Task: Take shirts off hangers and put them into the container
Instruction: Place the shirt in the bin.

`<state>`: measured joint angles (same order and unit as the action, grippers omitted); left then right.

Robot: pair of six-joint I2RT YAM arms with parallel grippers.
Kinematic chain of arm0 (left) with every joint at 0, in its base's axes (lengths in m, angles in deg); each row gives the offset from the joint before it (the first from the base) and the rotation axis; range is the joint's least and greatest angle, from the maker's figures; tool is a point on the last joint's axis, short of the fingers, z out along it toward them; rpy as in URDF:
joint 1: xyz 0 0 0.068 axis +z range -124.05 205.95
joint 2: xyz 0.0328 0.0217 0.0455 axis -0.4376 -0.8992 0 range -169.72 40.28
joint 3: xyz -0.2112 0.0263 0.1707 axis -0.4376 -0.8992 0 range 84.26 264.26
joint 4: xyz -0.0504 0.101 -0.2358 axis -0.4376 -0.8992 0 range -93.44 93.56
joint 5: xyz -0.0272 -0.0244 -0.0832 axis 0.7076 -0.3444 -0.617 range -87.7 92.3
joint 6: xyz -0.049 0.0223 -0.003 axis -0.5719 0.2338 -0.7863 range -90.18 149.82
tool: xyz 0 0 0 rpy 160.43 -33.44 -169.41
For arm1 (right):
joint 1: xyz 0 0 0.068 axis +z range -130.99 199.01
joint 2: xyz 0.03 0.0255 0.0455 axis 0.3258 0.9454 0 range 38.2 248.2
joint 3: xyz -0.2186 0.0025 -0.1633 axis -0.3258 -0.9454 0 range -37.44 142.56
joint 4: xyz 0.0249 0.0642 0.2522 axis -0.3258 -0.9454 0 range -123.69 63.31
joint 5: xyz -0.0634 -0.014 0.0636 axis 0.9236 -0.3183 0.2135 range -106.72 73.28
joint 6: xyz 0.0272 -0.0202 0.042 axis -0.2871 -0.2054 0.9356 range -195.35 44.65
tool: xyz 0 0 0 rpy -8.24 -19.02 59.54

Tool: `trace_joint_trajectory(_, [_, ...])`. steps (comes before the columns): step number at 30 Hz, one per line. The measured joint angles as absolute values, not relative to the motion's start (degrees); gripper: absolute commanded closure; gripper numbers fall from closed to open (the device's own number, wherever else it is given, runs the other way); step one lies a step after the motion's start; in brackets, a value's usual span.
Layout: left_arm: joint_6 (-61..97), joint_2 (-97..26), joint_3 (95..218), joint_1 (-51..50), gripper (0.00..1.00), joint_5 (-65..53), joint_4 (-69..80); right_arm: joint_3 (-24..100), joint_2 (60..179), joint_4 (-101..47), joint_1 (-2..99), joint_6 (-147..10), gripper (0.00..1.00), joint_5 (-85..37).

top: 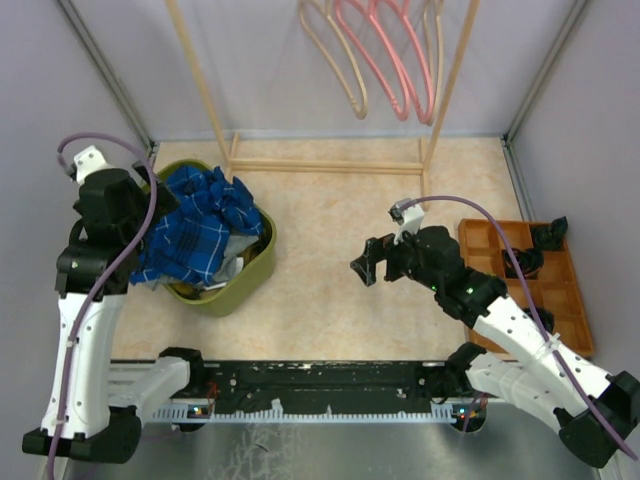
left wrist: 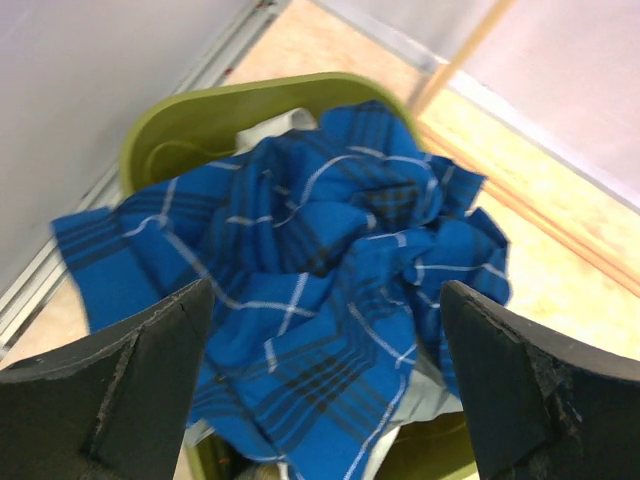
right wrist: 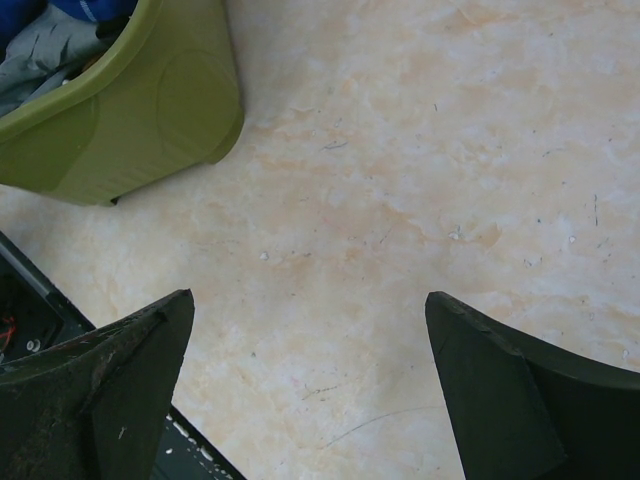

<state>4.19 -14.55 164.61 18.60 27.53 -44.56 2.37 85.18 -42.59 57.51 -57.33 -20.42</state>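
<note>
A blue shirt with thin white check lines [top: 200, 225] [left wrist: 320, 290] lies heaped in the olive-green container [top: 258, 265] [left wrist: 200, 110] [right wrist: 130, 110], one flap hanging over its near-left rim. Grey cloth [right wrist: 40, 50] and a bit of white cloth [left wrist: 275, 120] show beneath it. My left gripper [top: 150, 195] [left wrist: 325, 300] hovers over the heap, open, nothing between its fingers. My right gripper [top: 368, 262] [right wrist: 310, 310] hangs open over bare table right of the container. Bare pink hangers [top: 385, 55] and pale wood-coloured hangers [top: 335, 55] hang on the rack at the back.
The rack's straight wooden poles [top: 205, 85] and base bars [top: 330, 165] stand behind the container. An orange divided tray [top: 520, 280] with black parts sits at the right. Grey walls close in left, right and back; a black rail [top: 320, 385] runs along the near edge.
</note>
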Motion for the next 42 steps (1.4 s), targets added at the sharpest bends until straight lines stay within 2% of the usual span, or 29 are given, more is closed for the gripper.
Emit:
trace_joint_trajectory(11, [-10.80,-13.21,158.21,18.60,0.01,40.95,-57.74,2.37,85.18,-42.57,57.51,-57.31,0.01,-20.42])
trace_joint_trajectory(19, [-16.05,-12.01,152.22,18.60,0.01,43.99,-57.56,1.60,85.18,-39.31,57.51,-56.56,0.01,-19.66])
trace_joint_trajectory(23, [-18.48,-12.08,148.68,18.60,0.04,44.05,-56.53,-1.28,85.07,-35.38,57.51,-53.26,0.01,-14.78])
trace_joint_trajectory(26, [-17.89,-10.92,143.04,18.60,0.18,40.84,-52.16,-4.54,84.59,-33.28,57.51,-49.55,0.01,-9.52])
trace_joint_trajectory(29, [-16.25,-11.07,138.52,18.60,0.44,37.15,-47.88,-6.20,84.20,-32.38,57.51,-47.67,0.01,-6.00])
trace_joint_trajectory(34, [-14.04,-11.35,137.38,18.73,0.79,31.38,-42.50,-6.22,83.52,-31.94,57.51,-46.95,0.01,-2.70])
trace_joint_trajectory(37, [-11.61,-12.25,138.19,18.73,0.89,29.67,-40.54,-6.22,82.34,-32.12,57.51,-46.64,0.01,-1.50])
trace_joint_trajectory(42, [-6.56,-16.38,142.78,18.73,0.93,27.90,-39.64,-6.22,80.44,-31.94,57.51,-46.51,0.01,-0.56])
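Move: The blue plaid shirt lies heaped on the bin, its middle about 4 cm ahead of my left hand, 4 cm to the right and 20 cm below. Its near-left flap is roughly 3 cm back, 3 cm left and 18 cm down. The bin's middle is some 2 cm ahead, 3 cm right and 26 cm below; grey cloth shows level with the hand, 10 cm right and 22 cm down. From my right hand the shirt is about 9 cm ahead, 34 cm left, 3 cm lower. I drop my open left hand about 17 cm onto the shirt's near-left part, first swinging back and left while turning some 25 degrees counter-clockwise and tipping the fingers down, then coming forward and right, turning back, as the fingers close and pinch a fold. Holding the fold, I lift slightly and carry on forward. My right hand, open and empty, shifts a few centimetres right and forward, turning clockwise. ##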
